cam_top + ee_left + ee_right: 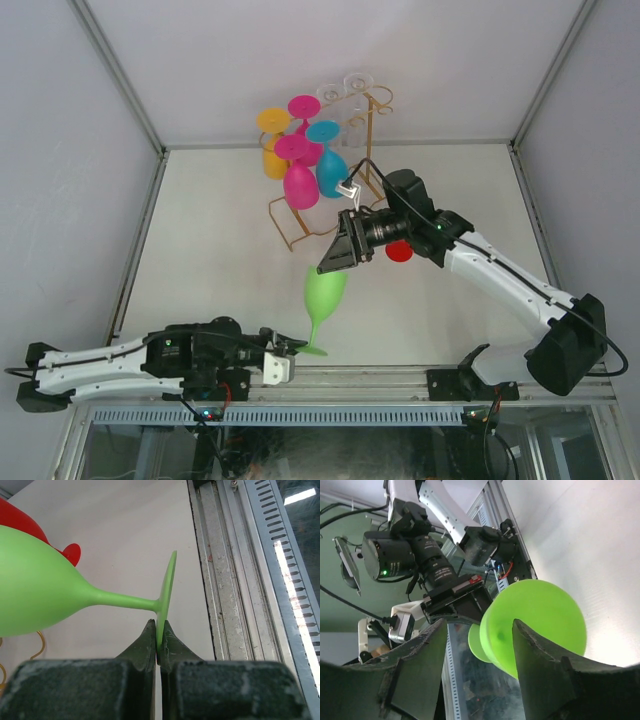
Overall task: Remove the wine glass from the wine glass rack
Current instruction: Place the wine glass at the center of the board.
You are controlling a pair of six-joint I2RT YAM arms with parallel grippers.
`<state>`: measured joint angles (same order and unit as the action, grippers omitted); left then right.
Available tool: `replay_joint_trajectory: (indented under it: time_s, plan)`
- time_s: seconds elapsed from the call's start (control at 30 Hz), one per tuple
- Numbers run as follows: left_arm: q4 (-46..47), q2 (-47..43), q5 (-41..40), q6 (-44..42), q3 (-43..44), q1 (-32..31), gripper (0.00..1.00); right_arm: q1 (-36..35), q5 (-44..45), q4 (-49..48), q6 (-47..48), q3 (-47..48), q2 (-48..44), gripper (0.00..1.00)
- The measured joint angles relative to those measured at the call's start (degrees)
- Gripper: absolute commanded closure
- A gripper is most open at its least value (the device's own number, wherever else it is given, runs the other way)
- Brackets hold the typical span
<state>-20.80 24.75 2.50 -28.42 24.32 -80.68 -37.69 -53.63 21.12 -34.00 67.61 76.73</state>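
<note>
A lime-green wine glass (325, 290) hangs tilted above the table's near middle, away from the gold wire wine glass rack (378, 100) at the back. My left gripper (158, 625) is shut on the edge of its round foot (169, 587); its stem and bowl (30, 595) reach off to the back, toward my right gripper. My right gripper (335, 257) stands open at the bowl's rim. In the right wrist view the green glass (540, 615) lies beside the right finger (540, 660), with a wide gap to the left finger (420, 650).
Pink (300, 185), yellow (273, 140) and blue (330, 170) glasses and clear ones (345, 90) hang from the rack. A red glass (399, 250) lies on the table under my right arm. A metal rail (235, 580) runs along the near table edge.
</note>
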Motion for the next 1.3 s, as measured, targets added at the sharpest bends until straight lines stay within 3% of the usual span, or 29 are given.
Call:
replay_joint_trajectory:
  time_s: [0.43, 0.7, 0.87, 0.97, 1.07, 1.2, 1.3]
  plan:
    - [0.11, 0.46, 3.45, 0.79, 0.0, 1.81, 1.0, -2.14, -3.02, 4.33, 4.81, 1.92, 0.24, 0.64]
    - [-0.07, 1.29, 3.8, 0.39, 0.0, 2.16, 1.0, -2.23, -3.72, 7.65, 8.68, 2.71, 0.85, 0.6]
    - [-0.5, 1.88, 3.78, 0.28, 0.0, 2.23, 1.0, -2.62, -3.89, 10.36, 12.33, 3.37, 0.85, 0.7]
    - [-0.48, 2.75, 3.65, 0.0, 0.0, 2.25, 1.0, -2.58, -3.39, 11.85, 13.4, 3.37, 0.85, 0.6]
    - [-0.9, 2.21, 3.67, -0.11, 0.0, 2.34, 1.0, -2.58, -3.17, 12.61, 13.92, 3.37, 0.85, 0.58]
    - [-1.86, 0.98, 3.69, -0.11, 0.0, 2.45, 1.0, -2.6, -3.26, 13.18, 14.16, 3.37, 0.85, 0.69]
    - [-1.77, 1.73, 3.32, -0.26, 0.0, 2.45, 1.0, -2.62, -3.48, 13.46, 14.23, 3.37, 0.85, 0.7]
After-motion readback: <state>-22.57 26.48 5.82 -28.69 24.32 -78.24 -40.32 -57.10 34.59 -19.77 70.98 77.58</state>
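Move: The green wine glass, its foot pinched in the left fingers, slants up so that its middle is about 6 cm ahead of, 3 cm right of and 6 cm above the left hand. From the right hand, which is at its rim, that middle is roughly 5 cm back, 2 cm left and 6 cm down. The red glass stands some 9 cm ahead and 12 cm right of the right hand, 20 cm lower; the rack is about 20 cm ahead and 3 cm left, 12 cm lower. Right hand draws back about 3.5 cm along the green glass's rim, half-closing around its wall; left keeps the foot pinched. ##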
